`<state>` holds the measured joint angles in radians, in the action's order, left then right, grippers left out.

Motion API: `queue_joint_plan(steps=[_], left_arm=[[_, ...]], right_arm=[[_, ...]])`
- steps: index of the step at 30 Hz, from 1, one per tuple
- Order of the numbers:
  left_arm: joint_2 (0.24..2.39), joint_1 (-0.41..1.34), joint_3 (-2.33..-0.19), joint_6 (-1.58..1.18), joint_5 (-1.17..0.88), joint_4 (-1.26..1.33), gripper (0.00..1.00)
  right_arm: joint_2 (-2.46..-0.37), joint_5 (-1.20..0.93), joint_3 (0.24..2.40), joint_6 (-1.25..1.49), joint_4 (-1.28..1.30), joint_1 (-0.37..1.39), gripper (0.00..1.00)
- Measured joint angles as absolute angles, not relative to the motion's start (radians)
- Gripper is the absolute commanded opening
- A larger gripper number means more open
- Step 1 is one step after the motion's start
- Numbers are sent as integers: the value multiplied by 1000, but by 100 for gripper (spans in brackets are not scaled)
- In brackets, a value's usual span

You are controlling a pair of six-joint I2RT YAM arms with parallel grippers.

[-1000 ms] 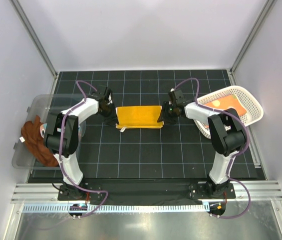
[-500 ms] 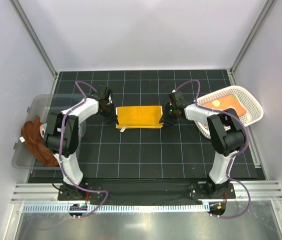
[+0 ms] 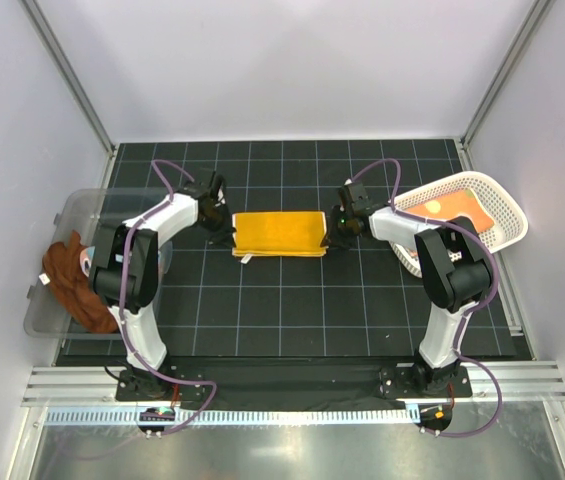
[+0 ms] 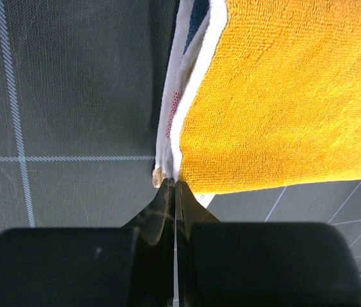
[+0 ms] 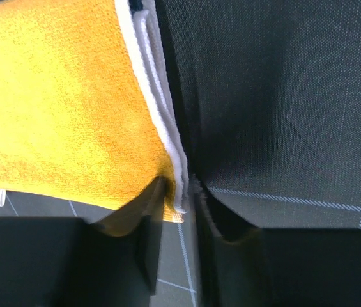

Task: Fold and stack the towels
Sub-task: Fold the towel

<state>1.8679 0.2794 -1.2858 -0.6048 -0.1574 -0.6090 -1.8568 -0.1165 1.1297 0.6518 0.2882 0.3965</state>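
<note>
A plain yellow-orange towel (image 3: 278,233) lies folded into a flat rectangle on the black grid mat. My left gripper (image 3: 227,237) is at its near left corner. In the left wrist view its jaws are pressed together on the white hem of that towel (image 4: 282,96) at the gripper's tips (image 4: 176,184). My right gripper (image 3: 330,238) is at the near right corner. Its fingers stand narrow, pinching the towel (image 5: 59,96) by its thick white-edged corner between the gripper's tips (image 5: 179,192). A red-orange towel (image 3: 452,208) lies in the basket, and a rust-brown towel (image 3: 70,280) lies in the bin.
The white perforated basket (image 3: 507,205) stands at the right edge of the mat, close behind my right arm. A clear plastic bin (image 3: 72,215) sits off the mat's left edge. Grey walls enclose the back and both sides.
Both pairs of jaws have closed in on the towel's near corners, the left fully and the right partly. The arms have barely moved and the towel lies as before.
</note>
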Motion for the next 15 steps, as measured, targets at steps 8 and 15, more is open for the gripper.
queue_joint_plan(steps=[8,15], left_arm=[[1878,279,-1308,-621,-147,-629,0],[1880,279,-1360,-621,-118,-665,0]], right_arm=[[-1857,-113,1147,642,312,397,1],[-1857,-98,1209,628,373,397,3]])
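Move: The left hand already pinches the folded yellow towel near its near-left corner; the towel's far-left corner lies about 6 cm ahead and 1 cm right, the white tag 3 cm back and 3 cm right. For the right hand, fingers still partly open, the near-right corner is practically between the pads, 1 cm back; the far-right corner is 6 cm straight ahead, and the white basket some 26 cm right and 6 cm ahead. Right fingers pinch the towel's near-right corner; both hands, the left still gripping, rise about 1.5 cm and forward. ##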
